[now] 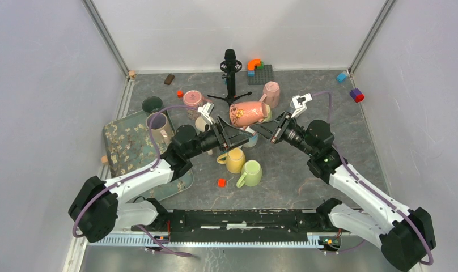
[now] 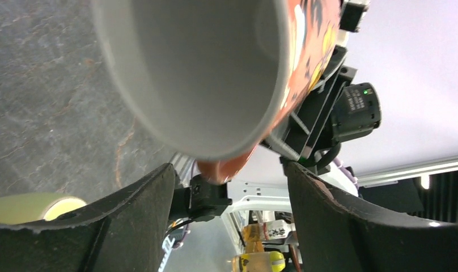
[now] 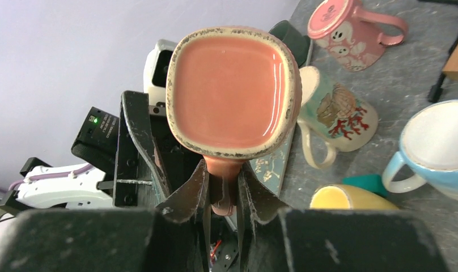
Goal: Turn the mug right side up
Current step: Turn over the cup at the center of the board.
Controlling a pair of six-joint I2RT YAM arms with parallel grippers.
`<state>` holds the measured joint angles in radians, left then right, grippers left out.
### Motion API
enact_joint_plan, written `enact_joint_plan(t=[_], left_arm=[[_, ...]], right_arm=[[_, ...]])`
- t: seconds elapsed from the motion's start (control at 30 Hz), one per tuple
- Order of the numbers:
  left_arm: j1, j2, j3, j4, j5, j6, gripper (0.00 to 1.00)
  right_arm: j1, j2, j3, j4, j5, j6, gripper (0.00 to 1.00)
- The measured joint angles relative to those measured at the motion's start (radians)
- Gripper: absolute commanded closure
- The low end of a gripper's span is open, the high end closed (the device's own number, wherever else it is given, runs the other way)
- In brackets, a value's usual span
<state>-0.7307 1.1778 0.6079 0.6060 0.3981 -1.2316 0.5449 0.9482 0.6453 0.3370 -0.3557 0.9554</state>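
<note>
The mug (image 1: 248,113) is salmon pink with a flower pattern and hangs on its side above the table's middle. In the right wrist view its square glazed base (image 3: 232,90) faces the camera. My right gripper (image 3: 223,170) is shut on the mug's handle (image 3: 222,187) and reaches it from the right (image 1: 261,128). In the left wrist view the mug's grey inside (image 2: 204,73) faces the lens. My left gripper (image 2: 229,170) is open, its two fingers spread wide just under the rim and touching nothing. From above, the left gripper (image 1: 231,135) sits at the mug's mouth end.
Below the held mug stand a yellow mug (image 1: 236,160), a green mug (image 1: 250,173) and a light blue mug (image 3: 436,147). A pink mug (image 1: 271,93), a microphone stand (image 1: 230,73) and a ghost-print mug (image 1: 193,101) are behind. A flowered tray (image 1: 124,150) lies left.
</note>
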Motion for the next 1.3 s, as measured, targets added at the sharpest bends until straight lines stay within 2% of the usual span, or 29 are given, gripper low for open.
enact_joint_plan(t=[0.17, 0.33, 0.4, 0.57, 0.77, 0.93, 1.0, 1.1, 1.2, 1.3], left_arm=[[0.000, 0.026, 0.000, 0.092, 0.002, -0.043, 0.32], [0.000, 0.039, -0.002, 0.154, 0.004, -0.071, 0.45], [0.000, 0.039, -0.004, 0.167, 0.004, -0.076, 0.47], [0.004, 0.036, -0.014, 0.198, 0.005, -0.092, 0.64], [0.011, -0.006, -0.015, 0.177, 0.005, -0.092, 0.78], [0.011, -0.031, -0.015, 0.146, 0.004, -0.091, 0.97], [0.011, -0.039, -0.015, 0.132, 0.002, -0.090, 0.98], [0.011, -0.065, -0.015, 0.090, -0.005, -0.068, 0.98], [0.010, -0.116, -0.011, -0.003, -0.018, -0.018, 0.98], [0.011, -0.184, 0.011, -0.145, -0.069, 0.047, 0.98]], right_arm=[[0.053, 0.031, -0.006, 0.045, 0.029, 0.044, 1.00], [0.075, 0.053, -0.007, 0.102, 0.043, 0.077, 1.00], [0.077, 0.057, -0.009, 0.124, 0.043, 0.090, 1.00], [0.077, 0.063, -0.024, 0.180, 0.042, 0.134, 1.00], [0.085, 0.068, -0.025, 0.238, 0.031, 0.173, 1.00], [0.096, 0.069, -0.025, 0.247, 0.023, 0.176, 1.00], [0.099, 0.069, -0.025, 0.246, 0.021, 0.175, 0.94], [0.101, 0.068, -0.025, 0.239, 0.021, 0.168, 0.69], [0.109, 0.063, -0.025, 0.202, 0.022, 0.136, 0.51], [0.109, 0.060, -0.024, 0.131, 0.033, 0.077, 0.41]])
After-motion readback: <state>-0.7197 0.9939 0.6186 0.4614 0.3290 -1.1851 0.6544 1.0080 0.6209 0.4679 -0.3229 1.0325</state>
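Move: The orange mug hangs level by its handle in the right fingers, mouth to the robot's left; its middle is about 8 cm ahead of the open left hand, 4 cm right and 2 cm above, and from the right hand about 5 cm ahead and 2 cm left. Roughly 22 cm below the left hand, the blue-white mug stands about 9 cm ahead and 2 cm right, the yellow mug level with it and some 2 cm left. The left hand rises about 4 cm, fingers tipping up a little, and closes on the free part of the orange mug's handle near the rim while the right hand, still gripping it, brings the mug some 3 cm left and nearly 3 cm up, its fingertips tilting up about 10 degrees. Once the left has its pinch, the right fingers open, come free of the handle and sink back about 2.5 cm, as the left hand eases 2 cm or so to the left, its fingers tipping back down. ##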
